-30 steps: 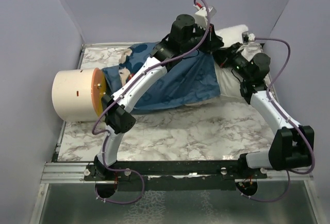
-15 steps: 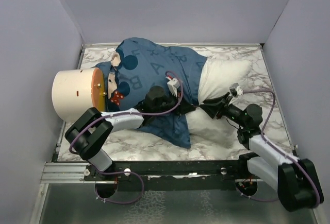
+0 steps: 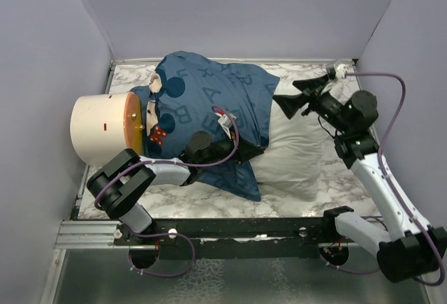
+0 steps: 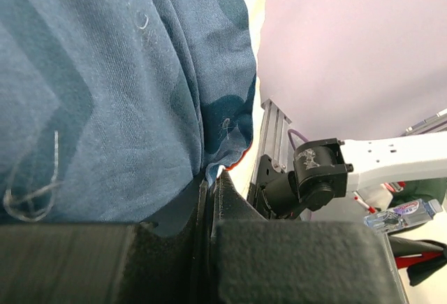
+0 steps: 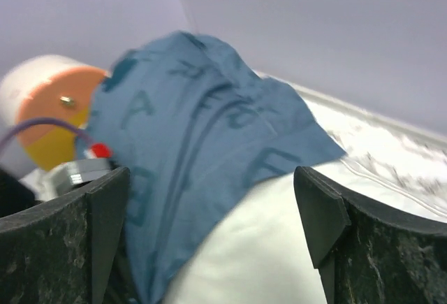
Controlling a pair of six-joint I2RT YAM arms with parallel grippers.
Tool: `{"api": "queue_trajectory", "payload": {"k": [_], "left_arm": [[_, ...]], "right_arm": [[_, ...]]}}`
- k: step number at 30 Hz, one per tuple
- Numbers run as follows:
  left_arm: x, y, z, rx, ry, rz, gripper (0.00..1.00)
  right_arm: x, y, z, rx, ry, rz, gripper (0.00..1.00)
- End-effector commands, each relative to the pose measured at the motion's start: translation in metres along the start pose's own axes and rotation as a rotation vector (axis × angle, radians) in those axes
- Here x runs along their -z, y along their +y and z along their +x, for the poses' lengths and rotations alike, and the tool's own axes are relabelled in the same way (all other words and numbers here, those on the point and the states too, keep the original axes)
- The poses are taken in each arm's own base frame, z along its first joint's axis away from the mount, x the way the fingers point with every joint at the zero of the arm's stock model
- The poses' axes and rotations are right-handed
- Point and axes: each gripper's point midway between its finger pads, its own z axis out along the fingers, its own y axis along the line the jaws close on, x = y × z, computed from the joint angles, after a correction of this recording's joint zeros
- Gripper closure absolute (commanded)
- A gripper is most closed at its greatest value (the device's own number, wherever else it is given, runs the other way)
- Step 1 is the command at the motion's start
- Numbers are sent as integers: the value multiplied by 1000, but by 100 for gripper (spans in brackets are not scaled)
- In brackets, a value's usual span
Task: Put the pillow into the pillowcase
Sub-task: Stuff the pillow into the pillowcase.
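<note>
The blue pillowcase [image 3: 209, 105] with darker blue letters covers the left part of the white pillow [image 3: 297, 154], which lies across the marble table. My left gripper [image 3: 244, 152] lies low at the pillowcase's near edge. In the left wrist view its jaws [image 4: 211, 182] are shut on a fold of the blue fabric [image 4: 105, 94]. My right gripper [image 3: 292, 96] hangs open above the pillow's bare end, touching nothing. In the right wrist view the open gripper [image 5: 213, 206] frames the pillowcase's [image 5: 202, 122] edge and the pillow [image 5: 279, 248] below.
A big cream cylinder with an orange end face [image 3: 105, 128] lies at the table's left, against the pillowcase. Lavender walls close in the left, back and right. Bare marble table [image 3: 314, 196] shows along the front right.
The right gripper has opened, let go of the pillow and lifted up toward the back right. The left arm has stayed low, still shut on the pillowcase; the bundle came down onto the table earlier.
</note>
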Motion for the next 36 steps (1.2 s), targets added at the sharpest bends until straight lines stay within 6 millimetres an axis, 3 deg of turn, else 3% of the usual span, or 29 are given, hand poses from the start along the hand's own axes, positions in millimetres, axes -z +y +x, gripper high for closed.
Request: {"api": "queue_trajectory", "payload": {"k": [1, 5, 8, 10, 12, 14, 16, 19, 20, 24, 27, 31, 33, 36], "left_arm": [[9, 10, 27, 31, 74, -42, 100], [11, 13, 31, 12, 85, -64, 100], [12, 16, 34, 1, 97, -77, 100], [11, 19, 35, -6, 102, -85, 100], [10, 20, 35, -15, 107, -92, 100], [10, 22, 34, -29, 111, -109, 100], [10, 22, 28, -53, 109, -135, 100], [15, 21, 13, -112, 103, -200, 94], [16, 17, 3, -139, 92, -221, 87], [32, -1, -45, -228, 43, -342, 43], [49, -25, -94, -251, -49, -389, 20], [66, -46, -157, -253, -120, -440, 18], [60, -47, -178, -279, -83, -515, 19], [42, -36, -194, -350, 4, -648, 22]], "right_arm": [[-14, -62, 38, -26, 195, 228, 0], [-7, -97, 62, 2, 267, 374, 0], [4, -115, 107, -5, 392, 436, 1], [10, -120, 151, -42, 483, 430, 17], [14, -112, 190, -118, 551, 374, 45], [13, -95, 211, -187, 556, 289, 74], [11, -77, 211, -214, 502, 211, 90], [11, -53, 194, -195, 396, 132, 99], [11, -48, 187, -185, 361, 117, 99], [17, -31, 170, -166, 256, 66, 99], [19, -22, 161, -157, 204, 37, 99], [16, -17, 160, -166, 193, 9, 99], [14, -14, 160, -173, 185, -1, 99], [12, -10, 161, -180, 185, -11, 99]]}}
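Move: The bit of white pillow the right hand reaches for, just outside the pillowcase's mouth, lies about 8 cm ahead, 3 cm to its right and 16 cm below. From that hand the case's far hem corner is some 20 cm ahead, 3 cm left and 18 cm down; the near hem at the left gripper is about 2 cm back, 9 cm left and 17 cm down. From the left hand, already at that hem, the pillow spot is roughly 10 cm ahead, 12 cm right and about level. Right fingers close on the pillow's cloth beside the case mouth: the open hand dives some 16 cm, forward about 8 cm and slightly right, pinches there, then draws back about 5 cm and up a little, keeping its grip. The left stays at the hem, then opens, comes free and rises some 20 cm over the pillowcase, going left and forward while turning counter-clockwise about 25 degrees. ##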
